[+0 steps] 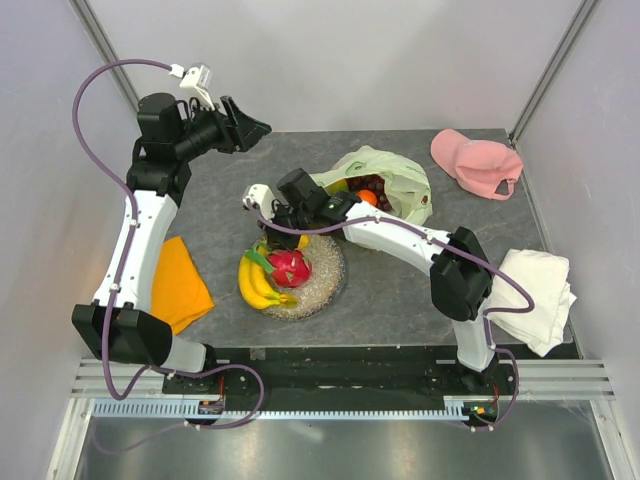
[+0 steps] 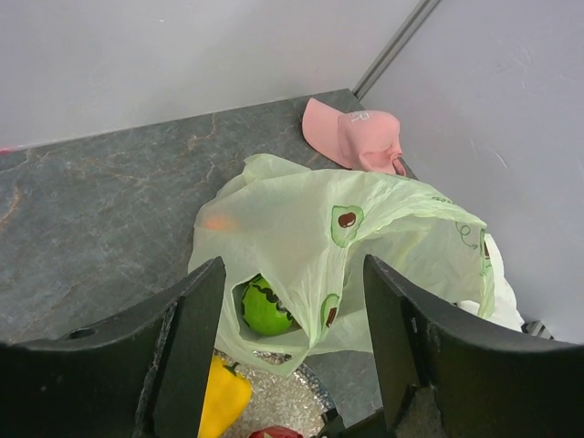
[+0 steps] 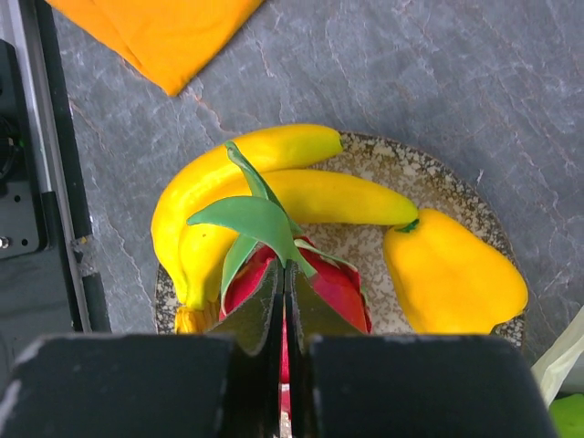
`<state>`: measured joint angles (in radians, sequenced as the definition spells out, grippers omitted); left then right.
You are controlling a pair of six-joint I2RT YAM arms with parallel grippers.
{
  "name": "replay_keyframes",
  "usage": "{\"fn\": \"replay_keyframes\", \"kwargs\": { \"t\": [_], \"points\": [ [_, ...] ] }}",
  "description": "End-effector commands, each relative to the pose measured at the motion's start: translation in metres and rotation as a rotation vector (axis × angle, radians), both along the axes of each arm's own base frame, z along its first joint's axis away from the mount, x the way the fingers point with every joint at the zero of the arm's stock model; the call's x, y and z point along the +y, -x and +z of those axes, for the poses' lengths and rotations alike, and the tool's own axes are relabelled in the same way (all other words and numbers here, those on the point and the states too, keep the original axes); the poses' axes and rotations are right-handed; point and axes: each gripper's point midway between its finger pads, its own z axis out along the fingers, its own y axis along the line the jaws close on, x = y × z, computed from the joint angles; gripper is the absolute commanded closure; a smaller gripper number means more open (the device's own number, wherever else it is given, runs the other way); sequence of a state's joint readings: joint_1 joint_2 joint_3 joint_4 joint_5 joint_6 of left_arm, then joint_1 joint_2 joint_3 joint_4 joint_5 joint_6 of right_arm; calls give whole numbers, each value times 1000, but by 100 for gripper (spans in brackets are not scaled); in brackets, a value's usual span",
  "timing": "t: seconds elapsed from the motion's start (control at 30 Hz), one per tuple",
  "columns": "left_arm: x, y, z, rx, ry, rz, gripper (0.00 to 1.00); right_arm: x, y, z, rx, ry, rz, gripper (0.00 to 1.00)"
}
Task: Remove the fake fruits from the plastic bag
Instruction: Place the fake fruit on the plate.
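The plastic bag (image 1: 395,180) lies at the back of the table, its mouth toward the plate (image 1: 325,285). Dark grapes (image 1: 375,185) and an orange (image 1: 367,197) show in its opening. In the left wrist view a green round fruit (image 2: 265,308) sits inside the bag (image 2: 365,228). On the plate (image 3: 429,173) lie the banana bunch (image 3: 228,173), the dragon fruit (image 3: 342,287) and a yellow fruit (image 3: 452,274). My right gripper (image 3: 284,266) is shut, its tips pinching a green leaf of the dragon fruit. My left gripper (image 2: 294,265) hangs open, high at the back left, facing the bag.
A pink cap (image 1: 478,160) lies at the back right corner. A folded white cloth (image 1: 535,290) sits at the right edge. An orange cloth (image 1: 180,285) lies at the left, near my left arm. Grey walls close in the back and both sides.
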<state>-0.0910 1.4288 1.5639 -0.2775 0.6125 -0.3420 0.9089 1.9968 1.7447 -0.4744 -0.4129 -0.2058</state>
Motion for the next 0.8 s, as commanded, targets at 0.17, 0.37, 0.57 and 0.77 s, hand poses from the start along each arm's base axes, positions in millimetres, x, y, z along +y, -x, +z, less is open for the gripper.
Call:
{"fn": "replay_keyframes", "kwargs": {
  "t": [0.17, 0.37, 0.57, 0.77],
  "points": [
    [-4, -5, 6, -13, 33, -23, 31, 26, -7, 38, -37, -126, 10, 72],
    [-6, -10, 5, -5, 40, -28, 30, 7, -20, 39, -57, -81, -56, 41],
    [-2, -14, 15, -51, 12, -8, 30, -55, -38, 87, -58, -103, -135, 38],
    [2, -23, -14, 17, -11, 18, 29, -134, -79, 87, -127, -15, -299, 38]
  ]
}}
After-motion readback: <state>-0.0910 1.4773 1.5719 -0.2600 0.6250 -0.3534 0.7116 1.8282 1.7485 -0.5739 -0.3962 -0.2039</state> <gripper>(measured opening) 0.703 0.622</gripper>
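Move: The right fingers are pinched shut on the green leaves of the red dragon fruit, whose body lies about 3 cm to their right, 1 cm back and 5 cm below. The plate's middle is some 9 cm beneath them and 3 cm right. The bananas lie about 5 cm left and 3 cm back, the yellow pepper 8 cm ahead and 3 cm right, the bag 16 cm ahead and 22 cm right. From the left hand the plate is roughly 15 cm back, 9 cm right and 30 cm down. The right fingers let go of the dragon fruit's leaves over the plate, opening wide after a small last pull of about 1 cm up and left. Then the empty hand sweeps away fast, about 9 cm to the right and some 6 cm forward and up, towards the bag, turning roughly 10 degrees clockwise. ##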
